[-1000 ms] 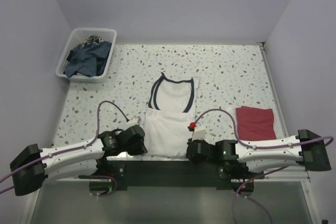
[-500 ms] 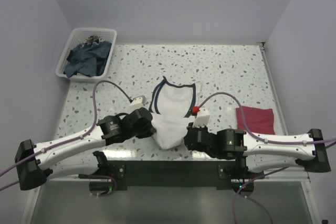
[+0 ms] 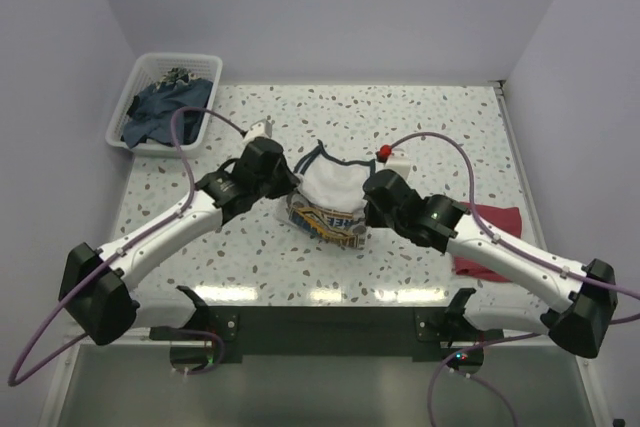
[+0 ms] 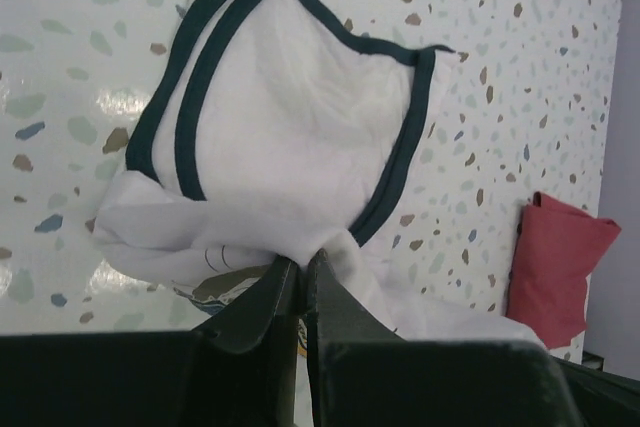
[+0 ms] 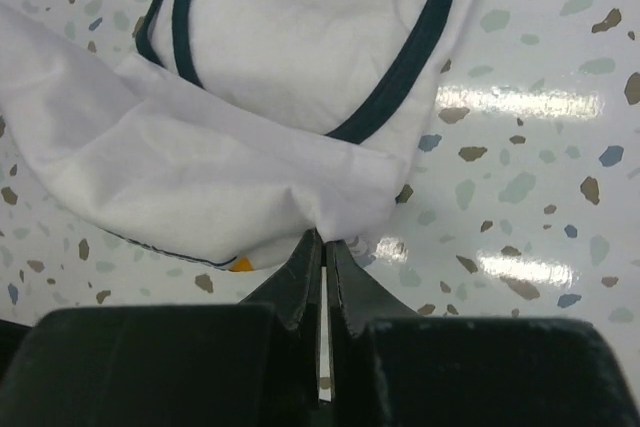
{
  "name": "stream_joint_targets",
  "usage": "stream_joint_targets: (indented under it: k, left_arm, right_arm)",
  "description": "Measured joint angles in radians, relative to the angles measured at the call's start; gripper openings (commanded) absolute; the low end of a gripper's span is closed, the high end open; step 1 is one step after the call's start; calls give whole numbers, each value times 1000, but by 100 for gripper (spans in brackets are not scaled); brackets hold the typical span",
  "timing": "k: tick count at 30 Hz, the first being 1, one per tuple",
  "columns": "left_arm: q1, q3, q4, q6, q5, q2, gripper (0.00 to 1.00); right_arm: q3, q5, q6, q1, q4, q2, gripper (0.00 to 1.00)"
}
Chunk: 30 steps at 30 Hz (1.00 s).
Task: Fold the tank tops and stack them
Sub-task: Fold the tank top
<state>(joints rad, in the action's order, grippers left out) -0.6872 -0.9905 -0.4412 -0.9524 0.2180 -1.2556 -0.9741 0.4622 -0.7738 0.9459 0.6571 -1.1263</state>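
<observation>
The white tank top [image 3: 330, 192] with navy trim and a blue-orange print hangs doubled over at mid-table, its hem lifted toward the neck. My left gripper [image 3: 284, 183] is shut on its left hem corner, and the cloth bunches at the tips of that gripper [image 4: 302, 259] in the left wrist view. On the other side my right gripper [image 3: 371, 193] is shut on the right hem corner, pinched at its tips [image 5: 322, 237] in the right wrist view. The dark red tank top [image 3: 488, 237] lies folded at the right, partly under the right arm, and shows again as a red fold [image 4: 555, 262].
A white basket [image 3: 130, 105] of dark blue clothes stands at the back left corner. Walls close in the speckled table [image 3: 440, 127] on the left, back and right. Purple cables loop over both arms.
Both grippers have carried the white top's hem away from the near edge toward the neckline, folding it over. The printed side now shows underneath at the front.
</observation>
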Motion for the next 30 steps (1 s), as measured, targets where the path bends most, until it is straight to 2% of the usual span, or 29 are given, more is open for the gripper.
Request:
stream_joint_targets:
  k: [9, 14, 15, 17, 18, 20, 21, 25, 30]
  left_arm:
    - [119, -167, 142, 56, -92, -239, 0]
    - [172, -328, 229, 87, -162, -424, 0]
    - [182, -369, 249, 96, -179, -469, 11]
    - [199, -432, 302, 108, -208, -554, 27]
    - [208, -459, 336, 116, -226, -601, 41]
    - [224, -506, 408, 130, -269, -698, 49]
    - [233, -522, 446, 131, -296, -745, 57]
    - [270, -502, 547, 128, -376, -843, 63]
    - [300, -430, 589, 134, -381, -784, 60]
  right_arm:
    - [-93, -205, 132, -317, -107, -159, 0]
    - [-170, -306, 169, -481, -185, -290, 0]
    - [-181, -327, 174, -507, -203, -319, 0]
    - [-208, -360, 183, -560, -227, -389, 8]
    - [-226, -379, 185, -582, -240, -429, 29]
    - [-249, -402, 190, -618, -275, -506, 43]
    - [-255, -408, 192, -631, -291, -541, 52]
    - [-283, -409, 207, -655, -298, -631, 58]
    - [-305, -379, 220, -639, -296, -610, 56]
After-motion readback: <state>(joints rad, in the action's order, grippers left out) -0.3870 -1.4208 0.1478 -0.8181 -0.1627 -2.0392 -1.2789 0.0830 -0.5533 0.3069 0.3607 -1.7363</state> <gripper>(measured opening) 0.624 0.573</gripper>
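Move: Both hands already hold the white tank top's hem end off the table, about 17 cm up, printed side hanging between them. Its left shoulder lies some 18 cm ahead and 3 cm right of the left hand; the right shoulder is about 23 cm ahead and 4 cm right of the right hand, both on the table. The folded red tank top lies level with the right hand, 27 cm to its right; the basket stands 24 cm ahead and 34 cm left of the left hand. Both hands swing the pinched hem end of the white tank top forward over the part lying on the table, nearly level for some 15 cm and then on and down about 7 cm towards the shoulder end, drifting 5 to 7 cm to the right as they go. As they sink, both grippers open a bit past halfway and let go of the cloth, the right hand having turned about 13 degrees clockwise and the left rolled its left side down a little, and then both start to rise again. ##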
